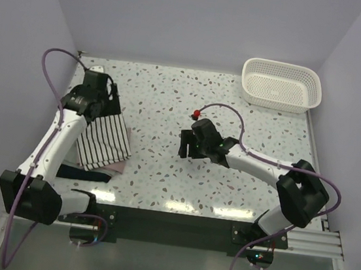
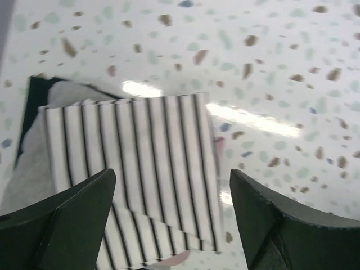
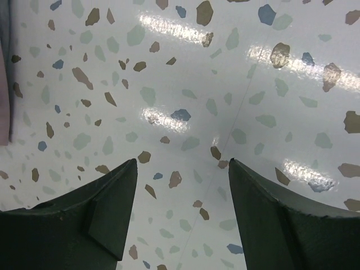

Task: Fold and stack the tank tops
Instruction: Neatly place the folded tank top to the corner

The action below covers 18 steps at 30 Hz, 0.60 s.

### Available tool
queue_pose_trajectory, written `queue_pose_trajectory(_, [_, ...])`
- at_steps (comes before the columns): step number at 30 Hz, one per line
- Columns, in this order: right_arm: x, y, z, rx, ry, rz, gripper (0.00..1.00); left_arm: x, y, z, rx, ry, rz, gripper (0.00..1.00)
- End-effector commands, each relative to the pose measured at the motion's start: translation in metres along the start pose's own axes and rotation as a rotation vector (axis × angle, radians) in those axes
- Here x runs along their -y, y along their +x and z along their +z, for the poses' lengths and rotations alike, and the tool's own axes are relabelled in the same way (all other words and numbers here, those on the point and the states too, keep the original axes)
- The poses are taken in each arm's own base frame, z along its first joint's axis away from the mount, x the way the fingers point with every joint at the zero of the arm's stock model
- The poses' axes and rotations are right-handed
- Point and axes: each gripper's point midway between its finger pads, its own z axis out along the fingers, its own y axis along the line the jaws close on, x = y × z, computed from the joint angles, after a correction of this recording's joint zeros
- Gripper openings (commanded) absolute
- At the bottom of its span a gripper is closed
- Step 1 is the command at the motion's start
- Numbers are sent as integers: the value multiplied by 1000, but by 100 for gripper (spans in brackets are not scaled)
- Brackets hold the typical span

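Note:
The striped tank top (image 1: 104, 140) lies folded at the left of the table, on top of a pink tank top (image 1: 116, 166) and a dark one (image 1: 90, 175) whose edges stick out. My left gripper (image 1: 111, 102) hovers over the stack's far end. In the left wrist view it is open (image 2: 171, 180) above the striped cloth (image 2: 135, 157), holding nothing, with a pink sliver (image 2: 180, 257) and a dark corner (image 2: 34, 95) showing. My right gripper (image 1: 188, 152) is open over bare table at mid-table (image 3: 183, 166); a pink cloth edge (image 3: 4, 84) shows at the far left.
A white lattice basket (image 1: 281, 85) stands at the back right corner. A small red object (image 1: 196, 114) sits on the right arm's cable near mid-table. Walls close in the table on the left, back and right.

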Motion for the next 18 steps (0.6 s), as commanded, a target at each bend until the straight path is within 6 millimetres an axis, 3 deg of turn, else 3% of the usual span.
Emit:
queue_pose_trajectory(1, [0,-31,-27,124,13,31,70,62,-15,-23,114,220,-21,88])
queue_pose_trajectory(2, [3,-32,-31,137,26,35,70,80,0,-24,98,264,9,88])
queue_pose_trajectory(4, [9,-35,-40,155,51,52,70,107,4,-31,130,350,3,88])
queue_pose_trajectory(5, [14,-39,-51,193,69,62,70,128,24,-35,112,400,46,89])
queue_pose_trajectory(7, [23,-42,-64,230,104,87,70,154,34,-40,127,458,60,89])
queue_pose_trajectory(8, [29,-50,-79,285,122,102,71,171,53,-46,114,499,104,89])
queue_pose_trajectory(9, [38,-46,-84,289,153,109,72,183,54,-52,132,536,101,89])
queue_pose_trajectory(14, [64,-43,-120,376,222,170,73,222,101,-70,107,682,171,89])
queue_pose_trajectory(18, [86,-29,-136,412,282,208,75,233,116,-78,110,739,193,89])
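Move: The folded striped tank top lies already released on the stack, its middle about 18 cm below the left hand, some 3 cm back and 1 cm to its left. Just under it is the pink tank top, about 6 cm back from the left hand and level sideways; lowest is the dark tank top, about 8 cm back and 4 cm left. From the right hand, the striped tank top lies about 32 cm left, 1 cm ahead and 6 cm lower. The striped tank top is left lying as the left hand, fingers still wide open, sweeps about 25 cm to the right away from the stack, drawing back some 5 cm and sinking slightly, while turning roughly 35 degrees clockwise. The empty right hand rises and moves right, about 10 cm each way, turning clockwise as its open fingers tip up. ##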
